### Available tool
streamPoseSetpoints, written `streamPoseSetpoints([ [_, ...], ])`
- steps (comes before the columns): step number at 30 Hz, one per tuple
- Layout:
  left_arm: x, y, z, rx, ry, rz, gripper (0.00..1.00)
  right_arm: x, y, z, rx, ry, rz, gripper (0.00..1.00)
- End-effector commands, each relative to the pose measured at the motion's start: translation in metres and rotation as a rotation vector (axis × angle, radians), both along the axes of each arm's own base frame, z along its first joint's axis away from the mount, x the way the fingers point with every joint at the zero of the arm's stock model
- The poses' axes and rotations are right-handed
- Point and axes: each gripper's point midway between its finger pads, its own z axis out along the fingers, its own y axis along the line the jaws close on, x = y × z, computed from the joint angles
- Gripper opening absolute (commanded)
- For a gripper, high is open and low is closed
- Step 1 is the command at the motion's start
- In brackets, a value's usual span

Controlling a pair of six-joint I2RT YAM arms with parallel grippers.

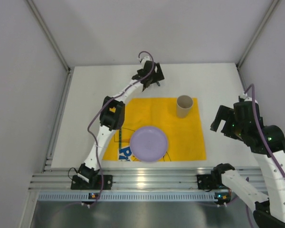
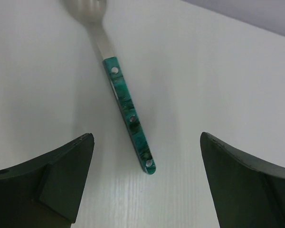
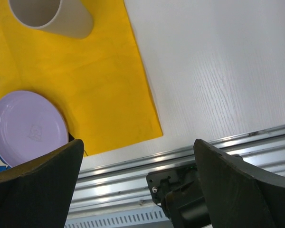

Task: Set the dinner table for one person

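Observation:
A fork (image 2: 129, 114) with a mottled teal handle and steel head lies flat on the white dinner table (image 2: 218, 76), at its far middle. My left gripper (image 2: 146, 138) hovers over the handle's end, open, with one finger on each side and not touching it. In the top view the left gripper (image 1: 152, 80) is just beyond the yellow placemat (image 1: 180, 137). A lilac plate (image 1: 148, 143) and a beige cup (image 1: 184, 106) stand on the placemat. My right gripper (image 1: 220, 128) is open and empty, raised above the bare table to the right of the placemat.
The silver rail (image 1: 147, 180) runs along the near edge, with both arm bases on it. Pale walls enclose the table (image 1: 95, 109). The right wrist view shows the cup (image 3: 52, 16), plate (image 3: 28, 126), placemat corner (image 3: 104, 85) and rail (image 3: 204, 152).

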Motion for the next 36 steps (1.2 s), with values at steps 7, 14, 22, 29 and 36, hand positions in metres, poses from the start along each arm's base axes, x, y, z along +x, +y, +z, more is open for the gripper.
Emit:
streamPoseSetpoints([
  [7, 0.028, -0.021, 0.006, -0.121, -0.116, 0.091, 0.99, -0.023, -0.019, -0.021, -0.087, 0.149, -0.064, 1.00],
  [14, 0.016, 0.012, -0.037, 0.007, 0.034, 0.152, 0.98, -0.014, -0.018, -0.022, -0.102, 0.156, -0.048, 1.00],
  [22, -0.003, 0.037, -0.043, 0.300, 0.073, 0.033, 0.98, 0.001, -0.004, -0.026, -0.074, 0.160, 0.020, 1.00],
  [29, -0.035, 0.079, -0.037, 0.454, 0.172, -0.029, 0.99, 0.051, 0.016, 0.005, -0.051, 0.055, 0.110, 1.00],
  [36, -0.043, 0.103, 0.097, 0.267, -0.022, 0.003, 0.99, 0.151, 0.068, 0.082, 0.075, -0.187, 0.226, 1.00],
])
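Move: The spoon's middle lies about 8 cm ahead of the left hand, 2 cm to its left and roughly 4 cm below, its handle end showing between the open fingers. The yellow mat is centred some 33 cm behind this hand, about in line with it; the cup stands about 23 cm back and 15 cm to its right, near the hand's height. From the right hand the spoon is about 53 cm ahead, 31 cm left and 22 cm below. With its fingers staying wide open, the left hand first edges about 2 cm forward and 2 cm right at the spoon's handle, then swings left as it sinks some 3 cm below its start and rolls its left side up about 20 degrees, finally drawing back and left, rising a little, away from the spoon to end some 10 cm left and 6 cm back of where it began. The right hand, open and empty, first sinks about 2.5 cm, then goes forward about 10 cm, rising to end some 4 cm higher and 4 cm farther left. ##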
